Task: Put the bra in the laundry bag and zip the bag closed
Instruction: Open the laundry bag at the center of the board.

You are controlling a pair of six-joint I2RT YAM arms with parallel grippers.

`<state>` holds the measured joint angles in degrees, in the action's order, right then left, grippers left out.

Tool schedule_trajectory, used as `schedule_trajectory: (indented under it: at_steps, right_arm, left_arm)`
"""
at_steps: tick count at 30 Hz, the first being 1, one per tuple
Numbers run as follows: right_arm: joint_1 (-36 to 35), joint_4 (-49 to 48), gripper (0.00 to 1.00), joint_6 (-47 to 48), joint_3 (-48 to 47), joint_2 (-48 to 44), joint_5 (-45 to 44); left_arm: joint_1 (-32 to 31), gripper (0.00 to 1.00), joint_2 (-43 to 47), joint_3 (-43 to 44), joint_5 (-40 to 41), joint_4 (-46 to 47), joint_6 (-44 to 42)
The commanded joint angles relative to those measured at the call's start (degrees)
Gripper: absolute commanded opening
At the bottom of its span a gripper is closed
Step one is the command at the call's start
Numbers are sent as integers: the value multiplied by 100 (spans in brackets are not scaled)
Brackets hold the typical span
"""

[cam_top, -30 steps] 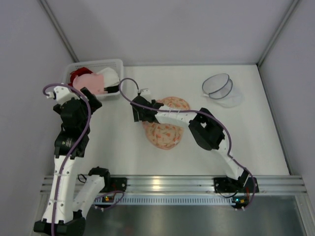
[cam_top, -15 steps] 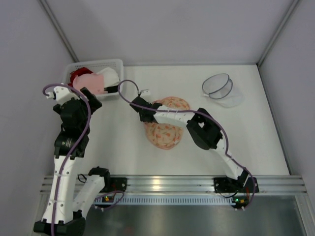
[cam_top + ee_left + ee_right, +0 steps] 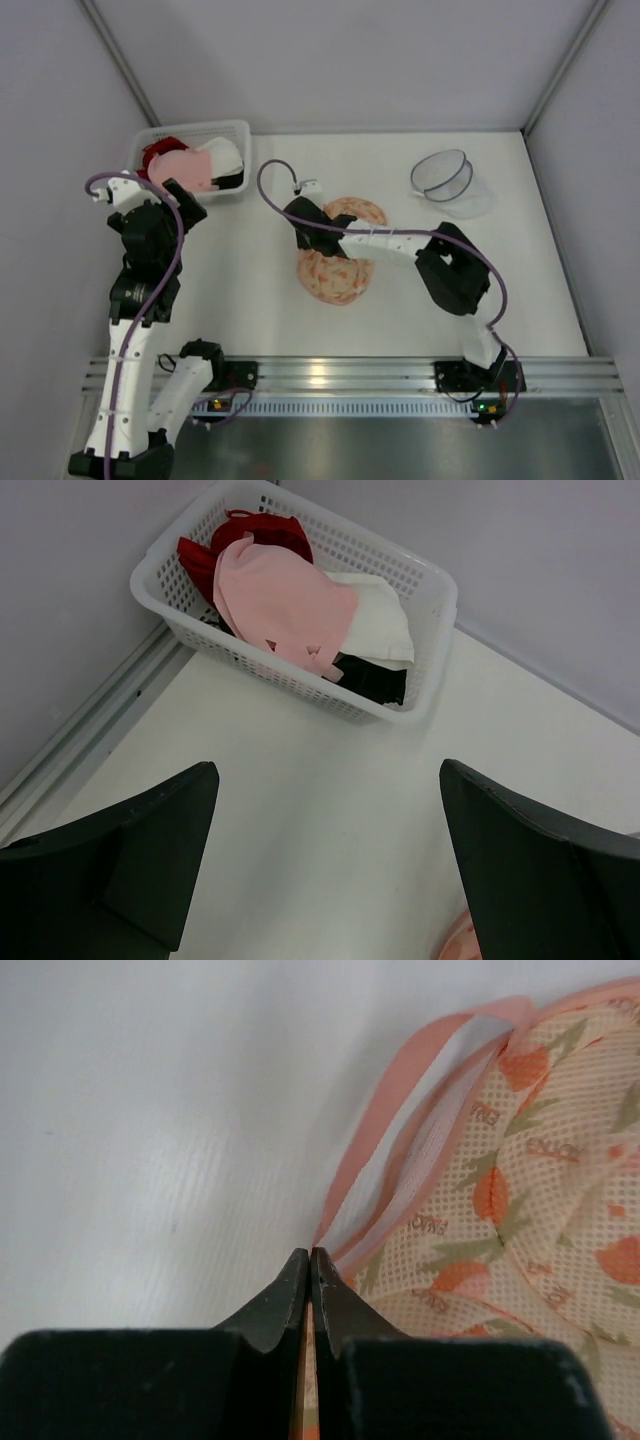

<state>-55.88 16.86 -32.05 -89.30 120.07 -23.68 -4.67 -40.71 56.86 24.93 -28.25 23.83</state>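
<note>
The peach floral laundry bag (image 3: 335, 278) lies folded in two lobes at the table's centre. My right gripper (image 3: 312, 250) is shut on the bag's left edge. In the right wrist view a strip of the peach rim runs between its closed tips (image 3: 310, 1252), with the mesh bag (image 3: 520, 1210) to the right. The pale pink bra (image 3: 190, 168) lies on top of the garments in the white basket (image 3: 200, 127) at the back left. My left gripper (image 3: 192, 205) hovers open just in front of that basket, empty (image 3: 328, 770), and looks at the bra (image 3: 280, 605).
The basket (image 3: 300, 680) also holds a red garment (image 3: 235, 535), a white one (image 3: 375, 620) and a black one (image 3: 375, 680). A clear round mesh bag (image 3: 445, 180) lies at the back right. Walls close the table on the left, back and right.
My right gripper has shut on the bag's left edge and its arm has drawn to the right, shifting the bag slightly. The left arm has not moved.
</note>
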Motion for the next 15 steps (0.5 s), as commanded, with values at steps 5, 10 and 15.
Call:
schedule_trajectory:
  at_steps: [5,10,15]
  right_arm:
    - [138,-1404,0,129,650,-1907,259]
    - [209,-1634,0,182,1563,-3225,-136]
    - [314,-1301,0,-11,2922,-4701,-768]
  left_arm:
    - [-26,98,10,-61,-172,100,-72]
    - [-26,98,-60,-61,-216,109,-116]
    - [-26,98,-148,-52,-646,109,-195]
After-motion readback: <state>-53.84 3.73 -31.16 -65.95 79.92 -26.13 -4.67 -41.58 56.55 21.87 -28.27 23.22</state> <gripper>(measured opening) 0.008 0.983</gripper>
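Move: The right hand, shut on the pink trim at the left edge of the laundry bag, has the bag's middle about 9 cm to its right, 1 cm back and some 5 cm lower. The basket of clothes stands roughly 23 cm ahead and 30 cm left; the round mesh hamper is about 17 cm ahead and 38 cm right. From the left hand the laundry bag lies some 32 cm right, 6 cm ahead and 31 cm below. Keeping its pinch on the laundry bag's pink trim, the right hand pulls it fast straight up, then, while still rising, swings right across the bag and a little back. It ends some 20 cm higher and 9 cm farther right, the wrist tilting so the fingers point less steeply down by about 25 degrees. ##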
